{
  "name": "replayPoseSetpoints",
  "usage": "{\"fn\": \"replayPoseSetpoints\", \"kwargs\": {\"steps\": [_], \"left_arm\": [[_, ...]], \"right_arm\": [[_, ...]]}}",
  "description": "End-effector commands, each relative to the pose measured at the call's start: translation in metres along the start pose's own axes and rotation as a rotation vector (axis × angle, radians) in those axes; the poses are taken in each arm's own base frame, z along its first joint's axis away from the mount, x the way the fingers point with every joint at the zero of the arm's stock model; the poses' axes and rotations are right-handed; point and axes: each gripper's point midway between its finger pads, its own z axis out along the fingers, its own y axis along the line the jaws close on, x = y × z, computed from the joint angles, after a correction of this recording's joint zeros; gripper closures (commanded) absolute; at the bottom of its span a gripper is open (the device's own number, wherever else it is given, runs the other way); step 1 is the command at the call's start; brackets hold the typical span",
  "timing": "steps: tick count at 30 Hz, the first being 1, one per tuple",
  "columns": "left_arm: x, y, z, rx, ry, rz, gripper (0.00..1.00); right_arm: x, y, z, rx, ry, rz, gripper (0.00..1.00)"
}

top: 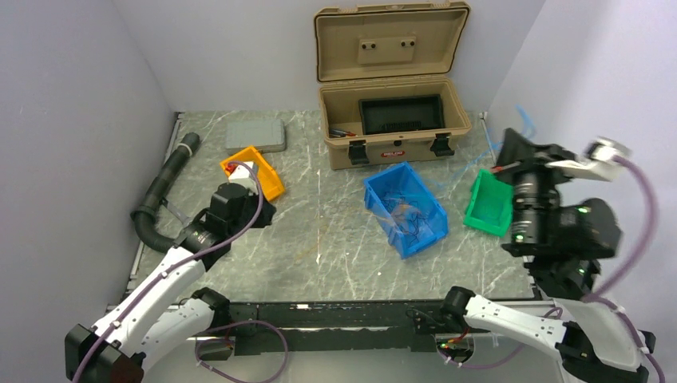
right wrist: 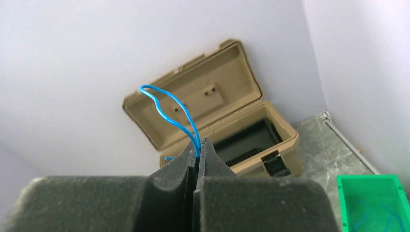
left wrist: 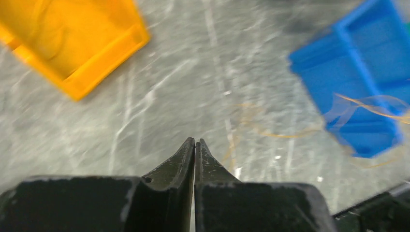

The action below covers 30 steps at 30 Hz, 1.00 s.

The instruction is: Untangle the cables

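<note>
A tangle of thin blue, orange-yellow and dark cables [top: 405,214] lies in the blue bin [top: 421,239] at mid-table. In the left wrist view orange-yellow strands [left wrist: 370,104] spill over that bin's rim, and one loops onto the table [left wrist: 270,134]. My right gripper [right wrist: 199,141] is raised at the right [top: 511,150] and shut on a blue cable [right wrist: 164,104] that curls up from its tips. My left gripper [left wrist: 195,141] hangs low beside the orange bin [top: 254,170], fingers together with nothing between them.
An open tan case [top: 391,120] stands at the back. A green bin [top: 488,203] sits right of the blue bin, with blue strands [right wrist: 367,212] inside. A grey pad [top: 255,136] and a black corrugated hose [top: 164,187] lie at the left.
</note>
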Motion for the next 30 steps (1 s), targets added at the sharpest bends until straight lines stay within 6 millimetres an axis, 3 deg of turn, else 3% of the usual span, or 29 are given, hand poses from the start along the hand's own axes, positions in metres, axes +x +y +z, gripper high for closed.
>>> {"fn": "replayPoseSetpoints", "kwargs": {"steps": [1, 3, 6, 10, 21, 26, 30], "left_arm": [[-0.003, 0.052, -0.021, -0.276, 0.032, 0.008, 0.91], [-0.008, 0.04, -0.021, -0.194, 0.015, 0.036, 0.79], [-0.009, -0.003, -0.019, 0.063, -0.007, 0.054, 0.44], [-0.009, -0.044, -0.019, 0.3, -0.023, 0.06, 0.24], [0.009, -0.152, -0.019, 0.675, -0.031, 0.221, 0.06], [0.02, -0.182, -0.01, 0.72, -0.021, 0.262, 0.06], [0.028, -0.195, -0.003, 0.728, 0.005, 0.28, 0.07]], "right_arm": [[-0.045, -0.034, -0.007, 0.134, -0.087, 0.087, 1.0], [-0.044, -0.03, -0.007, 0.101, -0.086, 0.094, 1.0], [-0.04, -0.015, -0.003, 0.055, -0.069, 0.084, 1.0], [-0.044, 0.008, 0.006, 0.008, -0.062, 0.056, 1.0], [-0.057, 0.072, 0.029, -0.119, -0.063, 0.049, 1.0], [-0.073, 0.093, 0.04, -0.139, -0.086, 0.025, 1.0], [-0.075, 0.091, 0.047, -0.083, -0.092, -0.033, 1.0]]}}
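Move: The yellow-and-blue cable tangle is over the blue box, roughly 33 cm right of the left hand, 3 cm ahead and 12 cm below; the box's middle lies about 34 cm right, 4 cm ahead and 14 cm below that hand. From the high right hand, which holds the blue cable, the tangle is some 9 cm left, 8 cm ahead and 44 cm down; the green bin is about 16 cm right, 14 cm ahead and 48 cm below. The right fingers keep the blue cable pinched, its loop sticking out past the tips; that hand swings some 4 cm right, then returns leftward and climbs to about 10 cm higher. The left hand, holding nothing, jerks 3–4 cm left, reverses, and sweeps right and somewhat back towards the near side of the blue box, opening wide and turning about 40 degrees clockwise. ##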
